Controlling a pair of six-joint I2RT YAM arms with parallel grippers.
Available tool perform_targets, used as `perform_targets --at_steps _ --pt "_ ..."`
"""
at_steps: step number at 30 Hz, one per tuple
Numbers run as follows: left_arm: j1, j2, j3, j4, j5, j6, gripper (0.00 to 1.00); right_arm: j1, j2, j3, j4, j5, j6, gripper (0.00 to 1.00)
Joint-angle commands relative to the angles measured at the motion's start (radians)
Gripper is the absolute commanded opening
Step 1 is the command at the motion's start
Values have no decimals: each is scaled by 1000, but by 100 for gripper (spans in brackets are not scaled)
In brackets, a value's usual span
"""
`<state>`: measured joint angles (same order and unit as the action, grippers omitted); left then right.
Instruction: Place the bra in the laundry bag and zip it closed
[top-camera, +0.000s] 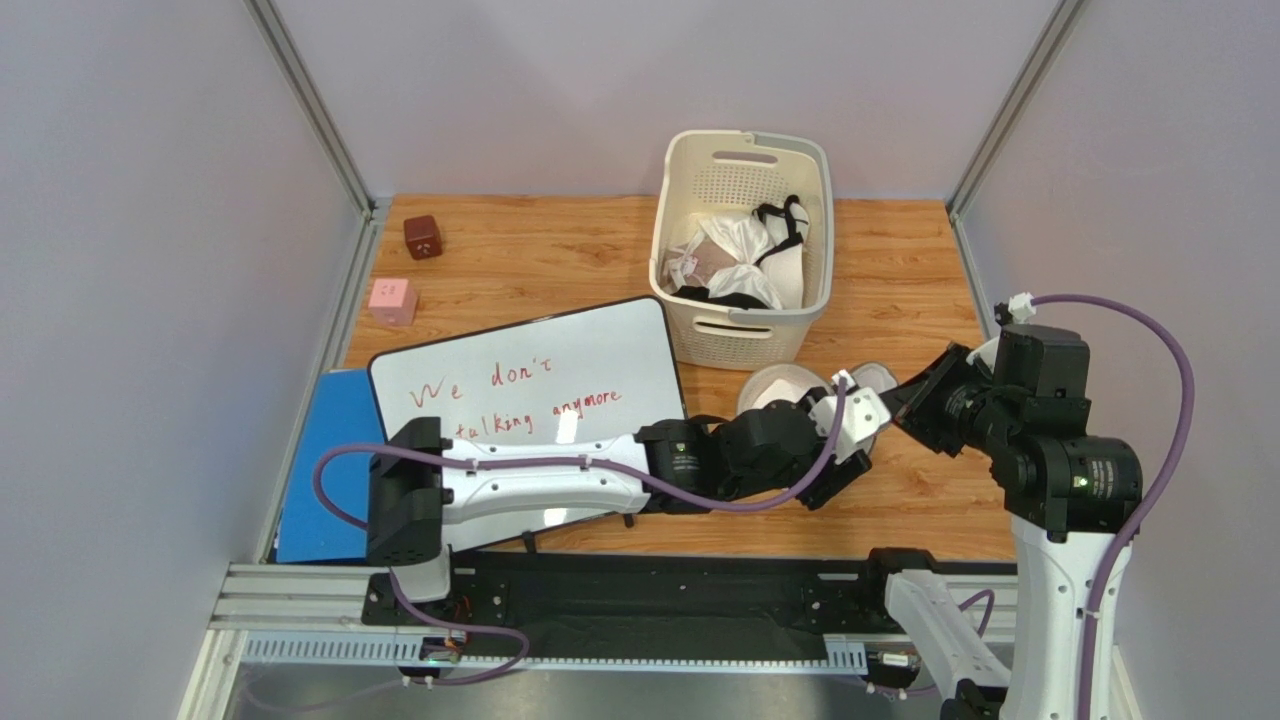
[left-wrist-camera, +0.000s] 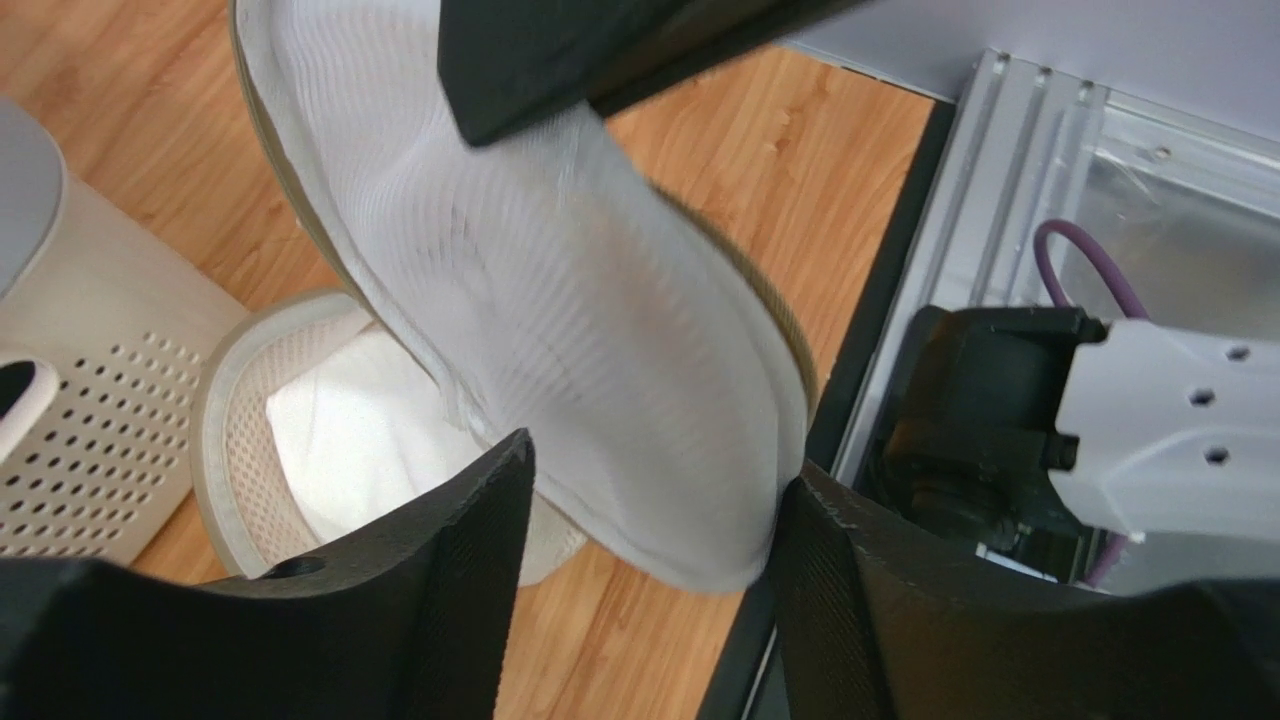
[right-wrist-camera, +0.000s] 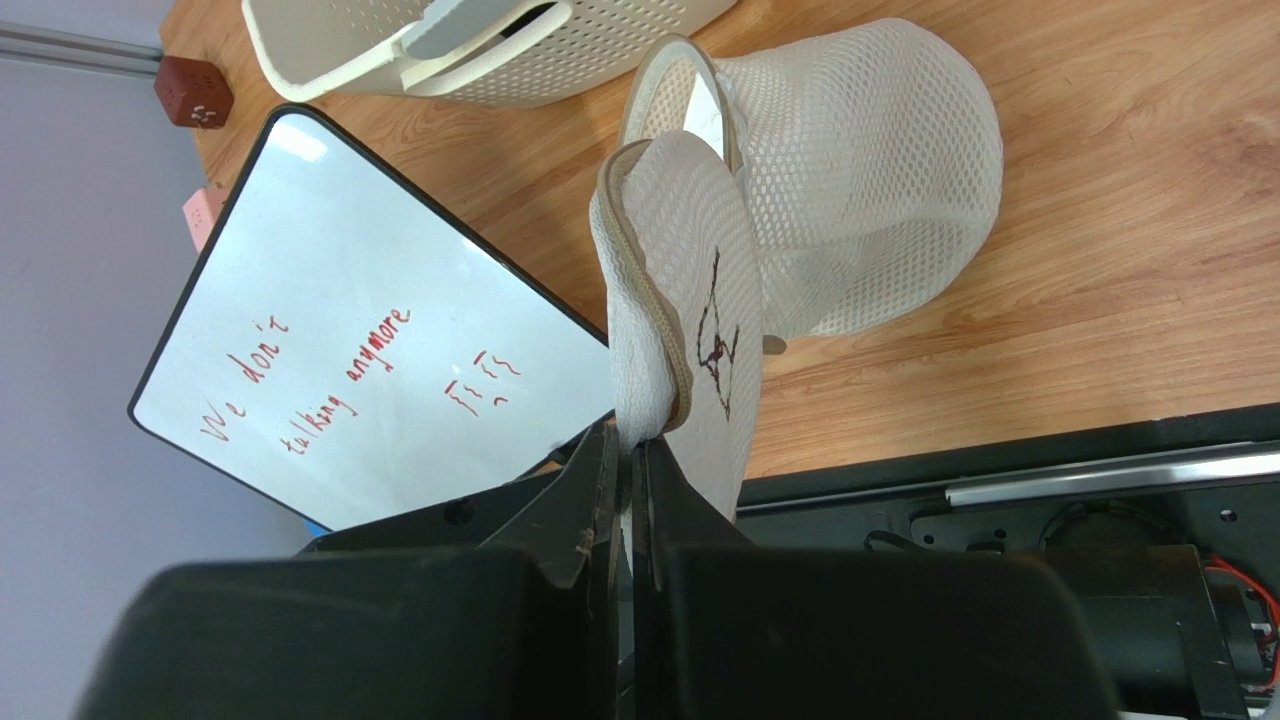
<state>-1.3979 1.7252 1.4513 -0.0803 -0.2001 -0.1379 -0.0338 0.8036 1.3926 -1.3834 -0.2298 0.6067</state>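
Note:
The laundry bag, a round cream mesh pouch, lies open in front of the basket. Its lower half rests on the table with white fabric, apparently the bra, inside it. Its upper half is lifted on edge. My right gripper is shut on that half's zipper rim. The other mesh dome lies behind it. My left gripper stands open, its fingers on either side of the raised half's lower edge without pinching it.
A cream slatted basket with a black-strapped garment and other white cloth stands at the back. A whiteboard over a blue folder lies left. Pink and brown cubes sit far left. A metal rail borders the near edge.

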Motion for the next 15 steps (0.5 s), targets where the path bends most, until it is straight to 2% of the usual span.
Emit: perform_targets --at_steps 1,2,3,5,6,7,8,12,14,15 --pt "-4 59 126 -69 -119 18 58 5 -4 5 -114 -40 19 0" --pt "-4 62 129 -62 -114 17 54 5 -3 5 -114 -48 21 0" --pt "-4 63 130 -61 -120 14 43 5 -3 3 -111 -52 16 0" --pt "0 63 132 -68 -136 -5 32 5 -6 -1 -106 -54 10 1" --pt "5 57 133 -76 -134 -12 23 5 -9 -3 -108 -52 4 3" --pt "14 56 130 -81 -134 -26 19 5 -14 -7 -105 -51 -1 6" --pt "23 50 120 -85 -124 -41 9 5 -18 -18 -102 -52 -5 9" --pt "76 -12 31 -29 -9 -142 3 5 -44 -70 -79 -36 -33 37" --pt "109 -29 -14 -15 58 -178 1 5 -66 -93 -66 -31 -51 46" --pt "123 -44 -28 -1 85 -193 0 5 -73 -108 -57 -28 -56 60"
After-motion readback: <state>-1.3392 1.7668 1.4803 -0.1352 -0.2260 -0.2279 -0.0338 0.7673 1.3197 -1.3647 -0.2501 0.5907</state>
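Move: The lid's edge is already right between the left gripper's open fingers, about 1 cm further to the right. The right gripper has the same lid edge pinched at its own fingertips. From the left hand, the laundry bag's body, with the bra inside, is about 7 cm ahead, 4 cm left and some 16 cm lower. The basket is roughly 25 cm ahead, 12 cm left and 12 cm lower. Nudge the left gripper about 1 cm right onto the lid's edge and shut its fingers fully to pinch it. Then carry it some 3 cm forward, easing down about 2 cm and turning slightly counter-clockwise. Once the left fingers have nearly closed, open the right gripper almost halfway to let go of the lid, sinking it about 1.5 cm. ##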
